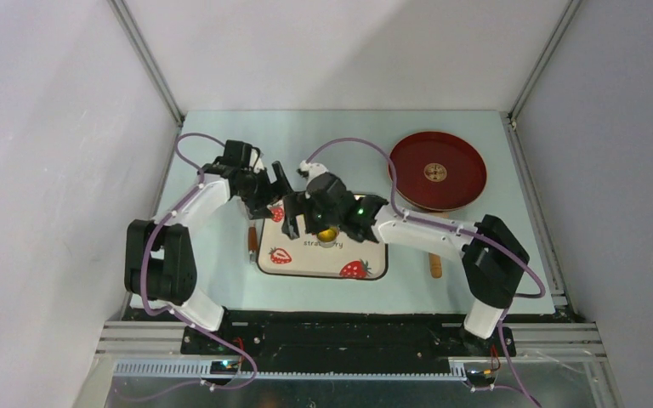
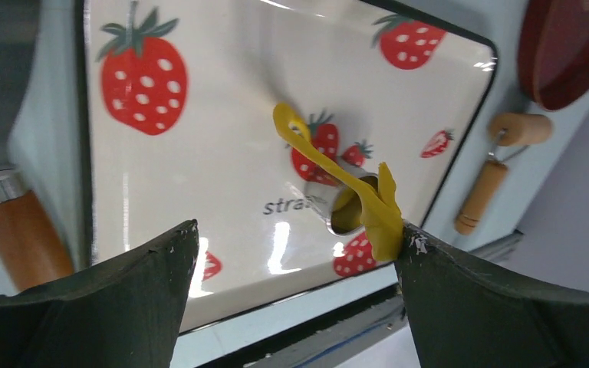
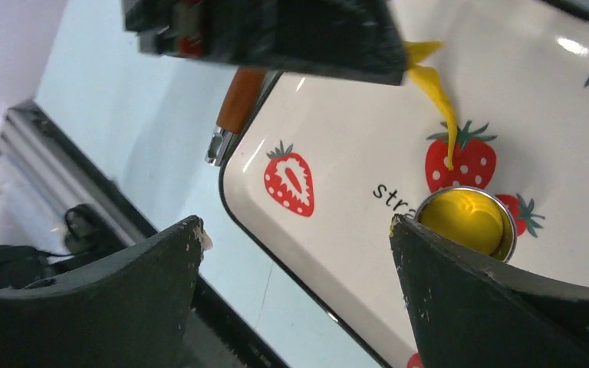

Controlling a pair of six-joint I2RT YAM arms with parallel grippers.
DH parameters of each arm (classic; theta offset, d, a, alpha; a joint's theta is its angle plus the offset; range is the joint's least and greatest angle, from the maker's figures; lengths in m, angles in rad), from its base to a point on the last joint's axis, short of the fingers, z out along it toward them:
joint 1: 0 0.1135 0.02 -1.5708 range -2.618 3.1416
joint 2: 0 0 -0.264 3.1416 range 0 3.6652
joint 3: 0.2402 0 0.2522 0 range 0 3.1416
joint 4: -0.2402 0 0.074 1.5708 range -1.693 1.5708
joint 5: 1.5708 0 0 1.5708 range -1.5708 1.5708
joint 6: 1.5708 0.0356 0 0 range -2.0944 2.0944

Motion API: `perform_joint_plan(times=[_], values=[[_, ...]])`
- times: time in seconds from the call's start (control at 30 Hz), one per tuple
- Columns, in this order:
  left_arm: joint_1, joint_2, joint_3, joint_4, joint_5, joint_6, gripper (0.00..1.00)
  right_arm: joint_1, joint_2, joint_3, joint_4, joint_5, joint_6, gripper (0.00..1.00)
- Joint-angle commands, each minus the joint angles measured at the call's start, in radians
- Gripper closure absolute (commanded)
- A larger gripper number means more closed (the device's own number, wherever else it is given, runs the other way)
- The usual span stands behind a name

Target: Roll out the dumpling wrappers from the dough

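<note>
A thin strip of yellow dough (image 2: pixel 336 170) clings to the tip of one finger of my left gripper (image 2: pixel 295 238), whose jaws stand wide apart above the strawberry-print tray (image 1: pixel 306 263). The strip shows in the right wrist view too (image 3: pixel 435 86), dangling over the tray. Below it a small metal ring cutter (image 3: pixel 468 224) stands on the tray with a round yellow dumpling wrapper (image 3: pixel 460 218) inside. My right gripper (image 3: pixel 295 226) is open, its fingertips well above the tray. No wrapper lies on the red plate (image 1: pixel 468 183).
A wide metal-bladed tool with a wooden handle lies to the left of the tray, and a small wooden roller with a handle to its right. The red plate sits at the back right. Both grippers (image 1: pixel 279 194) (image 1: pixel 310 225) crowd close together over the tray.
</note>
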Motion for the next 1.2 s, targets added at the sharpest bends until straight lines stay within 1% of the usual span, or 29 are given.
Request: perform_joint_plan(times=[0.0, 0.03, 0.1, 0.2, 0.3, 0.43, 0.6, 0.73, 0.77, 0.87, 1.03, 1.17], values=[[0.008, -0.001, 0.037, 0.008, 0.119, -0.083, 0.01, 0.091, -0.052, -0.024, 0.133, 0.448, -0.147, 0.05], [0.011, -0.002, 0.035, 0.008, 0.128, -0.089, 0.01, 0.108, -0.048, -0.025, 0.14, 0.518, -0.153, 0.04], [0.019, -0.006, 0.023, 0.009, 0.15, -0.095, 0.01, 0.112, -0.038, -0.024, 0.164, 0.567, -0.154, 0.03], [0.036, -0.02, -0.003, 0.008, 0.175, -0.096, 0.01, 0.102, -0.014, -0.024, 0.209, 0.571, -0.149, 0.04], [0.049, -0.038, -0.024, 0.008, 0.193, -0.095, 0.01, 0.077, 0.017, -0.024, 0.219, 0.545, -0.121, 0.05], [0.064, -0.051, -0.051, 0.007, 0.222, -0.092, 0.01, 0.056, 0.057, -0.023, 0.3, 0.496, -0.115, 0.08], [0.086, -0.045, -0.066, 0.008, 0.243, -0.086, 0.01, 0.064, 0.104, -0.01, 0.373, 0.444, -0.158, 0.1], [0.114, -0.034, -0.069, 0.008, 0.274, -0.078, 0.01, 0.074, 0.119, -0.009, 0.392, 0.436, -0.182, 0.12], [0.118, -0.034, -0.067, 0.009, 0.286, -0.076, 0.01, 0.074, 0.122, -0.009, 0.402, 0.435, -0.183, 0.13], [0.12, -0.044, -0.071, 0.008, 0.297, -0.073, 0.01, 0.066, 0.139, -0.008, 0.425, 0.437, -0.165, 0.23], [0.122, -0.052, -0.086, 0.008, 0.305, -0.07, 0.01, 0.054, 0.184, 0.051, 0.397, 0.455, -0.15, 0.28], [0.124, -0.06, -0.097, 0.007, 0.317, -0.064, 0.01, 0.049, 0.216, 0.095, 0.373, 0.471, -0.145, 0.37]])
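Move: A yellow scrap of dough clings to the inside of my left hand's right-hand fingertip and dangles off it, its middle about 3 cm ahead of my left hand point, 4 to the right and 2 below. From my right hand it is roughly 8 cm ahead, 3 to the left and 4 lower. The ring cutter, on the tray, is about 8 cm to my right hand's right and 2 back; the spatula handle is some 8 cm left and 5 back, both about 13 below. I carry my right hand forward about 7 cm to the dough scrap, rising 2 cm on the way, then sinking and easing some 3 cm left, so its fingers come around my left fingertip. Its fingers swing flatter and farther forward by about 25 degrees and begin closing, to two-thirds open. My left hand, still wide open, nearly keeps its place, rolling its dough-bearing side up. ##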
